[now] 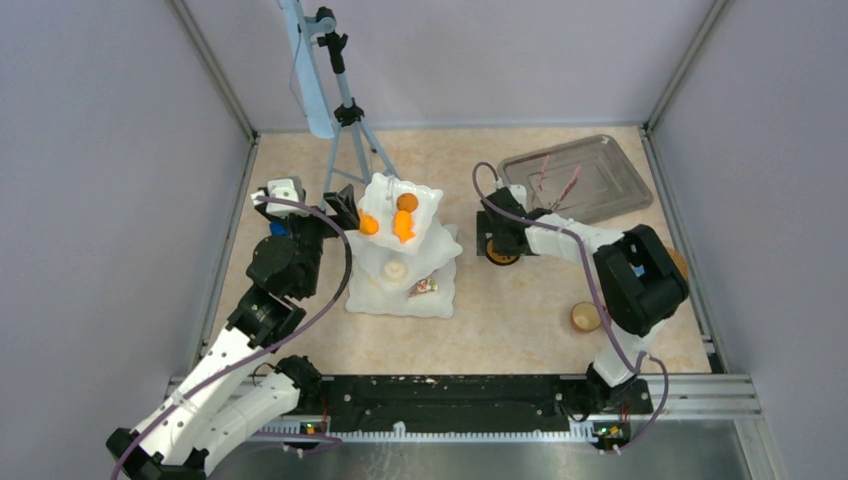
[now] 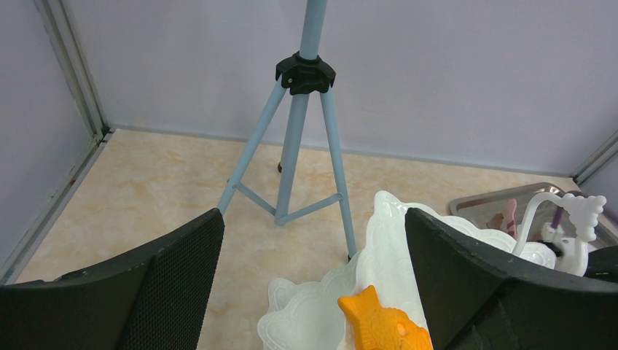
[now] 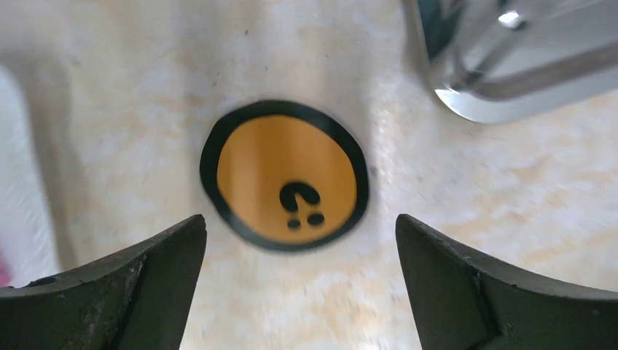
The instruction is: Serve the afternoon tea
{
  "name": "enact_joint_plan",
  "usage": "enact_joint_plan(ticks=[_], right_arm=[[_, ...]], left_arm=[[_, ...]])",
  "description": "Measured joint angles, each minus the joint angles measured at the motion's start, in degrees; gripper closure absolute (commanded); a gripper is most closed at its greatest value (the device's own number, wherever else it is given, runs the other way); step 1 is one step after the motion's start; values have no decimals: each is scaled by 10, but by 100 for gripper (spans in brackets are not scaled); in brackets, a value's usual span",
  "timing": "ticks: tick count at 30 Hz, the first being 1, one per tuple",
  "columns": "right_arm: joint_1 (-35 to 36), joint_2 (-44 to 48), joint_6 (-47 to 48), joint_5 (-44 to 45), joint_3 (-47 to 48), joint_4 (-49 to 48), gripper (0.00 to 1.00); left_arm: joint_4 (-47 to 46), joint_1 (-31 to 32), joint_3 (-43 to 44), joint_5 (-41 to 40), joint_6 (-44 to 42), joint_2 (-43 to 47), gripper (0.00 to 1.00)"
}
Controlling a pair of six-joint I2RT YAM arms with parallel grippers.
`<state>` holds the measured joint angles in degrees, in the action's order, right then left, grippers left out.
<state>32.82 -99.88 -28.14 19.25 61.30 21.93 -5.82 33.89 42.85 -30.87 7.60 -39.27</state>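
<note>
A white tiered stand [image 1: 446, 262] stands mid-table. Its top tier [image 2: 390, 240] holds an orange fish-shaped pastry [image 2: 384, 325], a second orange pastry [image 1: 405, 226] and a brown round one [image 1: 406, 201]. A cream pastry [image 1: 397, 268] and a cake slice [image 1: 424, 287] lie on the lower tier. My left gripper [image 2: 313, 215] is open at the stand's left edge, with the fish pastry [image 1: 369, 225] just below its fingers. My right gripper [image 3: 299, 222] hangs open over a round orange piece with a black rim [image 3: 286, 175] on the table, right of the stand.
A metal tray [image 1: 600, 190] with pink tongs [image 1: 560, 185] sits at the back right. A blue tripod [image 2: 302, 131] stands behind the stand. A small brown cup [image 1: 585, 317] stands near the right arm's base, and a tan round piece [image 1: 680, 263] peeks out behind that arm.
</note>
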Motion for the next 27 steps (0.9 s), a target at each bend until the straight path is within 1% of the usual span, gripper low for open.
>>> enact_joint_plan(ticks=[2,4,7,9,12,14,16,18,21,24,27], right_arm=[[0,54,11,-1,2,43,1],[0,146,18,2,16,90,1],[-1,275,22,7,39,133,1],[-1,350,18,7,44,162,1],[-2,436,-9,9,39,248,1],[-3,456,-44,14,28,311,2],[-5,461,-85,16,8,367,7],[-6,463,-128,7,-31,410,13],[-7,466,-175,2,-96,439,24],[-7,471,-215,12,-151,449,26],[-7,470,-234,30,-178,435,29]], left_arm=[[0,0,0,0,0,0,1],[0,0,0,1,0,0,1],[0,0,0,3,0,1,1],[0,0,0,5,0,2,1],[0,0,0,7,1,2,1],[0,0,0,9,1,2,1],[0,0,0,13,2,2,1],[0,0,0,16,3,2,1],[0,0,0,18,5,2,1],[0,0,0,22,9,2,1],[1,0,0,28,12,2,1]])
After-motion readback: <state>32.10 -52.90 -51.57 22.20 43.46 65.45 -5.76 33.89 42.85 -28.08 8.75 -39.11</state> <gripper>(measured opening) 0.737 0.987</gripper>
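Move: The small red-handled cup stands about 18 cm back and 17 cm to the right of the right hand, at nearly its height. The white mug is some 9 cm farther right of the cup, level with it; the blue mug lies about 8 cm back and 31 cm right of the hand. The smiley coaster is just under the open fingers, 1 cm ahead. From the left hand the cup is about 50 cm right, 12 cm back and 32 cm below. Up and off the coaster in a high arc, the right hand climbs just over 20 cm, then swings back and to the right and sinks towards the cup, ending about 20 cm back, 12 cm right and still 6 cm higher than it began. The wrist turns some 20 degrees clockwise, and the wide-open fingers narrow by about a quarter on the way down. ##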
